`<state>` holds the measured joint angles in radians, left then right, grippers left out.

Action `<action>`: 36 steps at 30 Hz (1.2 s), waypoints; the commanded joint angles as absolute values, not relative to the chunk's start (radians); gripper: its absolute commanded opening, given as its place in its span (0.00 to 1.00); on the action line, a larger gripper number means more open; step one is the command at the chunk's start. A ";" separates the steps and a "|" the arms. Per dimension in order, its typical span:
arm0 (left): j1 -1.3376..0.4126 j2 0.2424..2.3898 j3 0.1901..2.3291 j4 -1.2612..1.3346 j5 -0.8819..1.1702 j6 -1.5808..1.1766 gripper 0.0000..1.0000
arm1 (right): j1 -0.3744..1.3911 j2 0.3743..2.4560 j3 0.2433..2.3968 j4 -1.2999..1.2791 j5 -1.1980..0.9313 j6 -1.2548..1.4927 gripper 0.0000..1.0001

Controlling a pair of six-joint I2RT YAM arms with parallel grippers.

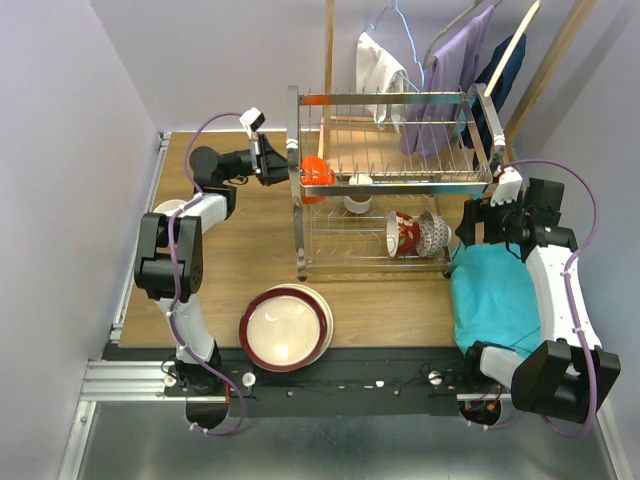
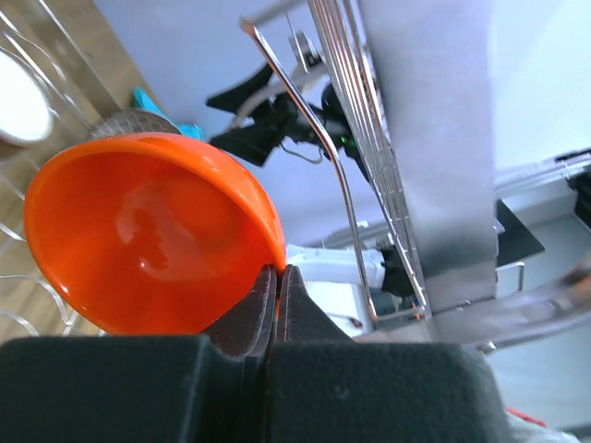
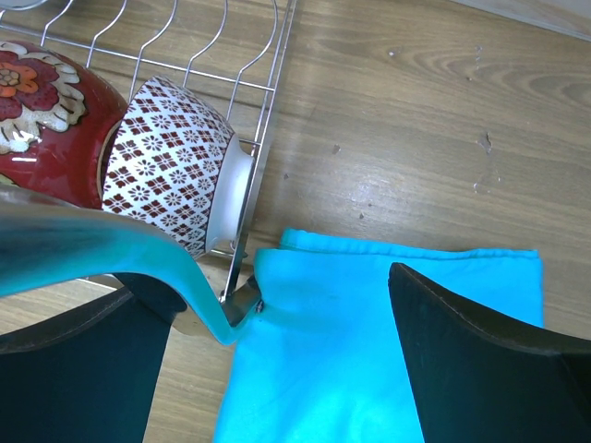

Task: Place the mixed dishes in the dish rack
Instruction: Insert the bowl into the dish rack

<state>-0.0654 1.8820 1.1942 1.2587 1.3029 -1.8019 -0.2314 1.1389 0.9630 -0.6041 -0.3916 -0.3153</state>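
Note:
My left gripper (image 1: 292,170) is shut on the rim of a small orange bowl (image 1: 315,172), held at the left end of the chrome dish rack, below the upper tier. In the left wrist view the black fingertips (image 2: 263,300) pinch the orange bowl's (image 2: 138,240) edge beside the rack's wires (image 2: 343,185). On the lower tier a red-patterned bowl (image 1: 402,233) and a diamond-patterned bowl (image 1: 432,233) lie on their sides. Stacked plates (image 1: 285,327), the top one red-rimmed cream, sit on the table at the front. My right gripper (image 1: 468,232) hangs open over a teal cloth (image 1: 495,290), holding nothing.
The right wrist view has the red-patterned bowl (image 3: 37,101), the diamond-patterned bowl (image 3: 166,166) and the rack's corner (image 3: 242,277) left of the teal cloth (image 3: 369,351). A pale cup (image 1: 168,207) stands by my left arm. A wooden stand with hanging clothes (image 1: 450,50) is behind the rack.

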 commanded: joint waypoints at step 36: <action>-0.336 1.841 0.950 0.632 1.057 -0.897 0.00 | -0.241 1.147 0.983 -0.647 -0.341 -0.439 1.00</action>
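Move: The left hand, beside the rack's left post, already pinches the orange bowl. The free spot on the lower tier lies about 12 cm to its right, 7 cm back and some 15 cm below. At about that same height, the red bowl stands 23 cm right and 8 cm back, the patterned bowl 30 cm right and 8 cm back, and the white mug 13 cm right and 1 cm back. From the idle right hand that spot is roughly 29 cm left, 3 cm back and slightly below. Still pinching the orange bowl by its rim, the left hand first swings right and back at nearly level height, then sinks steeply towards the free spot left of the red bowl, some 13 cm down and 9 cm right in all. It draws back about 6 cm, easing slightly forward at the end; the wrist yaws clockwise, mostly swings back, and finishes with the fingertips dipped about 10 degrees. ##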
